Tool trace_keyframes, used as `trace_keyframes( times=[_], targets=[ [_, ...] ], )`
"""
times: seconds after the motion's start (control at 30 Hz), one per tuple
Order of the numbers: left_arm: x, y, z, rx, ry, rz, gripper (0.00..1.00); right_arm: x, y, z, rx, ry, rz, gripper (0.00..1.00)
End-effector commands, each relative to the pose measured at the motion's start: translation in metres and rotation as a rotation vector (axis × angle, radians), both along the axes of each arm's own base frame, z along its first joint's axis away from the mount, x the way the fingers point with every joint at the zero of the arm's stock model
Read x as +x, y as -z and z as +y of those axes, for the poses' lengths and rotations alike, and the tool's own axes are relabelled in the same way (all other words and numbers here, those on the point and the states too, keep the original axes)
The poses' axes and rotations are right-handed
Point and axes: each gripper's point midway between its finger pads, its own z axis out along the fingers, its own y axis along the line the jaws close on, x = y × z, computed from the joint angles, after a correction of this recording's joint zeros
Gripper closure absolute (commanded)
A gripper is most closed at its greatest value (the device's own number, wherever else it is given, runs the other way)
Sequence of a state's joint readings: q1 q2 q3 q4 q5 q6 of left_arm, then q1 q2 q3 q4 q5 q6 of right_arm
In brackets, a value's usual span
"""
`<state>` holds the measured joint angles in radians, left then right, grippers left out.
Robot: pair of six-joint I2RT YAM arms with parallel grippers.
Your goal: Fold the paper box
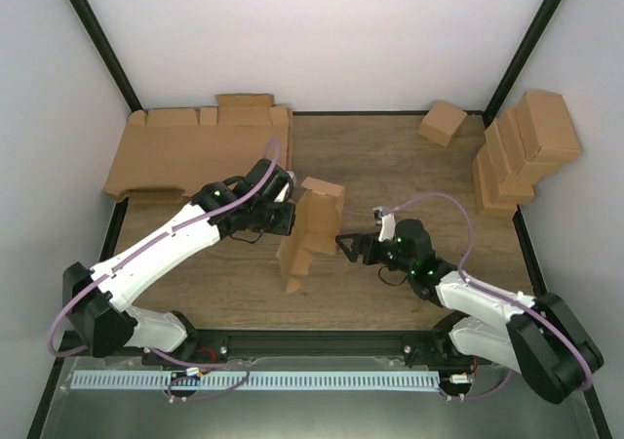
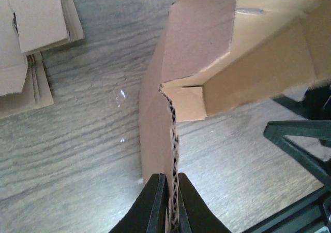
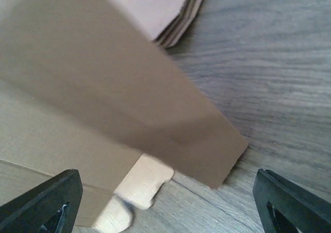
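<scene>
The paper box [image 1: 310, 226] is a partly folded brown cardboard piece standing upright at the table's middle, flaps hanging loose. My left gripper [image 1: 291, 217] is at its left side. In the left wrist view this gripper [image 2: 169, 180] is shut on the box's corrugated wall edge, and the rest of the box [image 2: 207, 46] rises above the fingers. My right gripper [image 1: 343, 248] sits just right of the box, jaws spread wide. The right wrist view shows it [image 3: 168, 189] open, with a box flap [image 3: 114, 88] in front of it and not pinched.
A stack of large flat cardboard sheets [image 1: 195, 151] lies at the back left. Several folded cartons [image 1: 522, 151] are piled at the right wall, and a small cube-like carton [image 1: 442, 122] rests at the back. Black frame posts stand at both back corners.
</scene>
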<state>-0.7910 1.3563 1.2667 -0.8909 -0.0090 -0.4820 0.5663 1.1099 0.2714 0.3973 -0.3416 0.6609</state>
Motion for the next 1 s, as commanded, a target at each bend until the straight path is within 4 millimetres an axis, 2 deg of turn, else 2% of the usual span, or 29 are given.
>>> trace_keyframes(
  times=[0.0,0.2,0.37,0.43,0.5,0.6,0.7,0.8,0.97],
  targets=[
    [-0.013,-0.005,0.007,0.054,0.03,0.067,0.93,-0.006,-0.025,0.008,-0.041,-0.097,-0.081,0.06],
    [-0.024,-0.002,-0.001,0.034,0.074,0.135,0.88,-0.01,-0.032,0.01,-0.047,-0.123,-0.058,0.05],
    [-0.025,0.005,-0.004,0.02,0.084,0.142,0.87,-0.005,-0.049,0.011,-0.013,-0.103,-0.086,0.05],
    [-0.026,0.006,-0.004,0.014,0.087,0.141,0.82,-0.002,-0.058,0.012,-0.007,-0.099,-0.096,0.05],
    [-0.026,0.005,-0.004,0.007,0.087,0.133,0.7,0.001,-0.069,0.014,0.003,-0.099,-0.113,0.05],
    [-0.024,-0.004,-0.004,-0.015,0.085,0.103,0.5,0.003,-0.082,0.015,0.009,-0.099,-0.136,0.05],
    [-0.021,-0.018,-0.002,-0.055,0.066,0.043,0.39,0.004,-0.093,0.014,0.012,-0.091,-0.154,0.05],
    [-0.018,-0.032,-0.004,-0.127,0.058,-0.007,0.35,0.005,-0.099,0.012,0.014,-0.075,-0.161,0.05],
    [-0.011,-0.051,0.006,-0.284,0.029,-0.039,0.37,0.007,-0.111,0.009,0.034,-0.043,-0.167,0.05]
  ],
)
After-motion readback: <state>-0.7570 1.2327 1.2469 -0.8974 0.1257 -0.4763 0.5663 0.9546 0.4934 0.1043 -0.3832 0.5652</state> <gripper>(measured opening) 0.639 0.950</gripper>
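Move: The left fingertips already pinch the upper edge of the paper box's left panel, whose middle is about 6 cm straight below and 1 cm right. The box's middle lies some 4 cm ahead, 7 cm right and 10 cm below the left hand; the flat cardboard stack about 25 cm ahead, 18 cm left and 19 cm below. From the open right hand, the box's middle is about 5 cm ahead, 6 cm left, nearly level. Draw the left gripper back about 2.5 cm with the panel edge still in its fingers, then open them to a bit over half, let go and lift straight up some 4 cm off the edge. Meanwhile raise the right gripper about 8.5 cm beside the box's right side, fingers staying wide open, tipping them up slightly. ##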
